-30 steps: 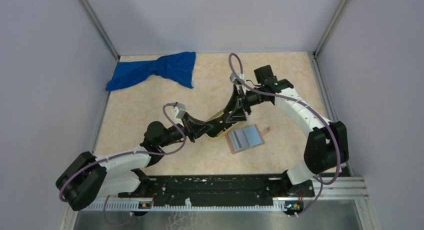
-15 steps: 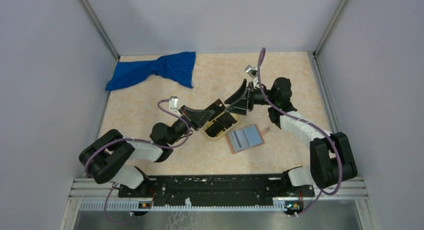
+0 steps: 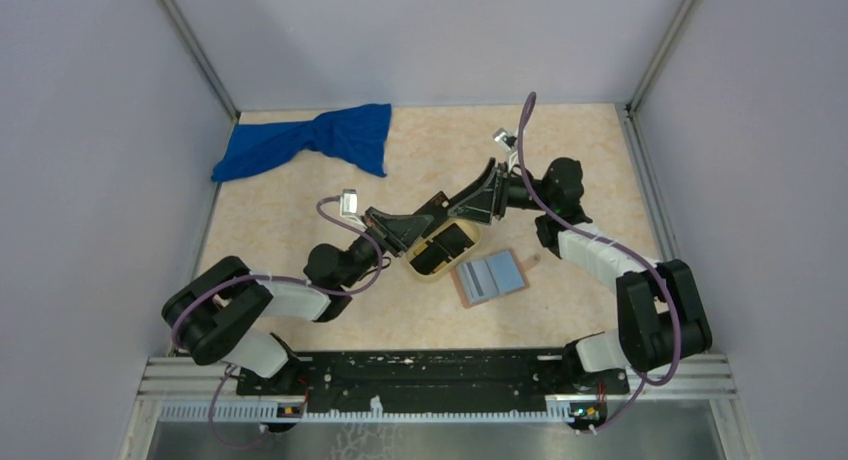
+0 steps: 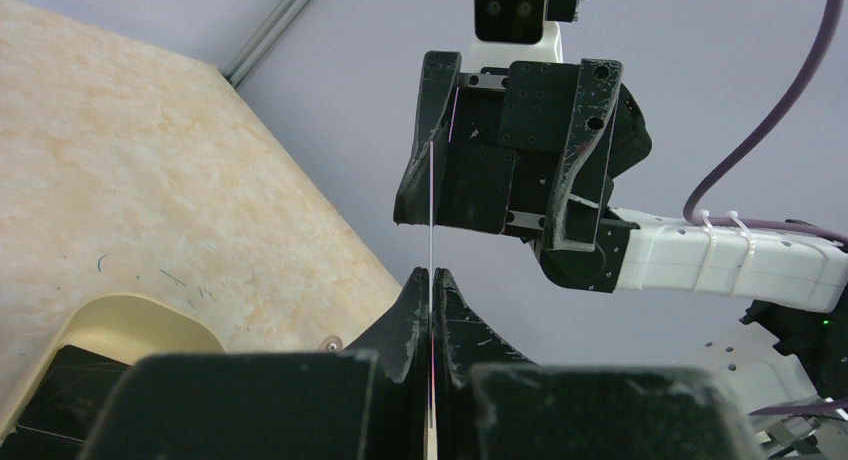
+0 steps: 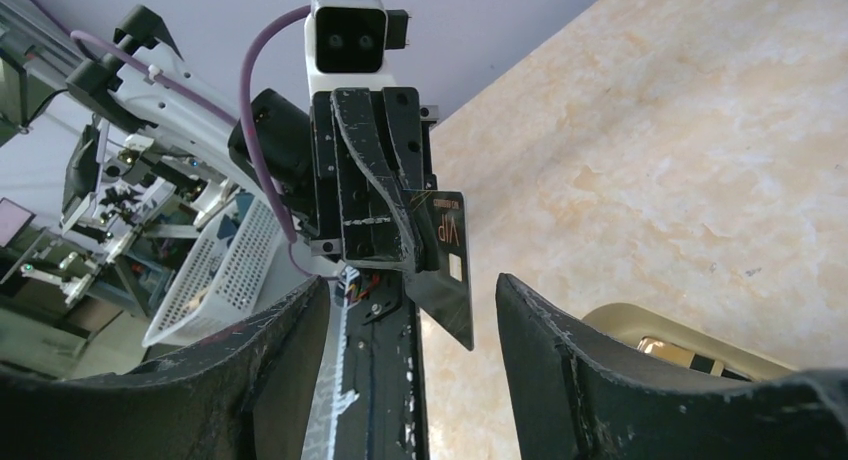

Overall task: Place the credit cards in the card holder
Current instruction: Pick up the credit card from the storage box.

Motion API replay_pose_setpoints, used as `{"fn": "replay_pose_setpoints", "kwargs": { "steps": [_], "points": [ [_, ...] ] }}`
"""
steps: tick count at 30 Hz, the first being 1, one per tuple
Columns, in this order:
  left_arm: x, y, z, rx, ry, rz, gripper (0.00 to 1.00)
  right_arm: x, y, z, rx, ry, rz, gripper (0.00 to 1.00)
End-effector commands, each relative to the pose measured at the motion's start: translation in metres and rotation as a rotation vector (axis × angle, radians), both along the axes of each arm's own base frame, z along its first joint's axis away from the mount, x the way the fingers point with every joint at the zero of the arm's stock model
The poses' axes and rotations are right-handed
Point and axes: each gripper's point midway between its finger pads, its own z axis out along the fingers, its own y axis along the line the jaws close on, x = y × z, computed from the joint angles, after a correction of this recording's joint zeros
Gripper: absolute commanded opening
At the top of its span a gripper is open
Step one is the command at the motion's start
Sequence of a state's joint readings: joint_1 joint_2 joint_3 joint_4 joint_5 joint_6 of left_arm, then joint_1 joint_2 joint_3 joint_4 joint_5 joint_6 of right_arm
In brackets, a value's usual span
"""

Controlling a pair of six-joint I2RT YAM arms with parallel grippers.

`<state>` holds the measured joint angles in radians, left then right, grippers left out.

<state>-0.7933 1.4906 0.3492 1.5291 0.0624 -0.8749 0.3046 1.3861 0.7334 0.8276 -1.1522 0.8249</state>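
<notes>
My left gripper is shut on a dark credit card and holds it in the air above the tray's far end. In the left wrist view the card shows edge-on, rising from the closed jaws. My right gripper faces it, open, with the card's free end between its fingers and touching neither. A second black card lies in the oval tan tray. The card holder lies open on the table, blue-grey side up, right of the tray.
A crumpled blue cloth lies at the table's far left. Grey walls close in the table on three sides. The black rail with the arm bases runs along the near edge.
The left gripper has lifted the card a little higher. The right gripper drew back, then came in again around the card's free end, its jaws narrowing a little.
</notes>
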Motion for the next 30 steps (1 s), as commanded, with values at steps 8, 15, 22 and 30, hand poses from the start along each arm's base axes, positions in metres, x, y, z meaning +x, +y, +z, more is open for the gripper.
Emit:
{"fn": "replay_pose_setpoints", "kwargs": {
  "steps": [8,15,22,30],
  "points": [
    [-0.012,0.019,0.076,-0.250,-0.172,0.020,0.00,-0.015,0.009,0.020,0.076,-0.040,0.051,0.41],
    [-0.011,0.015,0.077,-0.258,-0.167,0.011,0.00,-0.015,0.011,0.023,0.090,-0.028,0.058,0.08],
    [-0.021,0.027,0.060,-0.143,-0.248,0.048,0.56,-0.013,0.002,0.011,-0.080,-0.113,0.138,0.00],
    [-0.044,0.012,-0.006,0.365,-0.323,-0.273,0.85,-0.034,-0.003,-0.006,-0.231,-0.325,0.342,0.00]
  ]
}}
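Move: The left gripper already holds the black card, which sticks out ahead and rightward; the right gripper's open jaws are about 5 cm to the left hand's right and 2 cm ahead. From the right hand, the card's middle lies about 3 cm left and 1 cm back, at its height. The storage box is some 20 cm below, about 2 cm left of the right hand and 1 cm ahead; the card holder sits roughly 9 cm right, 6 cm back, on the table. Close the right fingers from well open to pinch the card's free end, easing the hand up about 1 cm, while the left keeps its hold. Once the right has shut, open the left fingers wide and draw that hand away, about 3 cm to its left and slightly back; roll the right wrist some 20 degrees with the card. ##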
